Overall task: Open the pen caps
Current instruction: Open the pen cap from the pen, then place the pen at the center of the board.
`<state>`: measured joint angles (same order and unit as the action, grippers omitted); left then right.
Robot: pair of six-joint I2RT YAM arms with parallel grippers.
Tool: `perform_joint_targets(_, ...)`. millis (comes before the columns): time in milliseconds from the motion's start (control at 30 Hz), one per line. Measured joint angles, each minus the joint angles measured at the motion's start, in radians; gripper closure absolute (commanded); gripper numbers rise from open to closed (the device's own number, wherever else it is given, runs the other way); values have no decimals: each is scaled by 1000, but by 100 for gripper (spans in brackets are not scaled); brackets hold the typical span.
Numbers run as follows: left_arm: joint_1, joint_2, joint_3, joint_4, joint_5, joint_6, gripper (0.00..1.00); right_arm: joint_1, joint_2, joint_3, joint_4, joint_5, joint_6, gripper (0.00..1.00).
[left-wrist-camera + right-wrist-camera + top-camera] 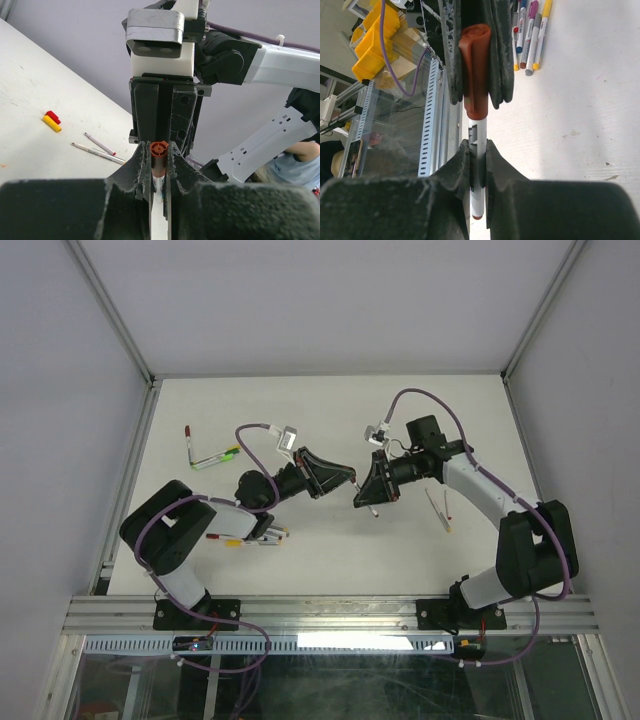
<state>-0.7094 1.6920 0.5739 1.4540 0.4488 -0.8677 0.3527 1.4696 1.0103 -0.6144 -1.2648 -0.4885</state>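
A pen with a white barrel [478, 132] and a brown-orange pen cap [474, 70] hangs in the air between my two grippers, above the middle of the table. My left gripper [159, 156] is shut on the cap [159, 148], whose round end faces the left wrist camera. My right gripper [478, 152] is shut on the barrel just below the cap. The cap still sits on the barrel's end. From above, the left gripper [343, 480] and right gripper [363, 496] meet tip to tip, and the pen's tail [374, 511] pokes out below.
Several pens [252, 537] lie near the left arm's base. Two more pens [215, 458] and a red cap [187, 429] lie at the far left. Thin pens [438, 508] lie by the right arm. A yellow and a red cap [51, 121] rest near two pens [97, 148].
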Motion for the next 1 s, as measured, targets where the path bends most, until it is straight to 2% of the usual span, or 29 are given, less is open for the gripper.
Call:
perform_joint_targets(233, 77, -66, -17, -5, 8, 47, 100, 14, 53, 50, -2, -29, -35, 100)
perform_joint_targets(367, 245, -171, 10, -8, -135, 89, 100, 6, 90, 50, -42, -8, -45, 100)
perform_joint_targets(533, 321, -245, 107, -24, -248, 118, 100, 4, 111, 52, -76, 46, -60, 100)
perform_joint_targets(600, 323, -286, 117, -57, -249, 125, 100, -3, 115, 57, -100, 126, -60, 100)
perform_joint_targets(700, 323, -369, 102, -143, -239, 130, 100, -21, 108, 56, -112, 324, -53, 100)
perform_joint_targets(867, 323, -516, -58, -275, -229, 129, 100, -34, 25, -30, -125, 673, -47, 100)
perform_joint_targets(1000, 323, -550, -162, -367, -192, 119, 100, -65, -36, -132, -148, 842, -40, 100)
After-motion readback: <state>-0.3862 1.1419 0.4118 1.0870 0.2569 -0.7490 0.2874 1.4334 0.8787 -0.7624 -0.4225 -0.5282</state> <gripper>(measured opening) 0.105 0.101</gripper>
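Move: The left gripper already pinches the pen's red-brown cap; the white barrel, held in the right fingers, lies about 3 cm back, 3 cm right and 5 cm below it. The capped pens lie some 23 cm to the left gripper's left, 3 cm back and 21 cm down. From the right gripper, the nearer uncapped pen is about 18 cm right, 6 cm ahead and 16 cm below; the second is 3 cm farther right and 1 cm farther ahead. Keep both grips shut and pull the cap off: swing the left gripper left and up, somewhat forward, away from the barrel, turning about 30 degrees counter-clockwise, then sink and draw back a little once some 15 cm to the left. Hold the right gripper nearly still at first, then take the barrel right and down about 12 cm each way towards the uncapped pens, tipping the fingers steeply down. ##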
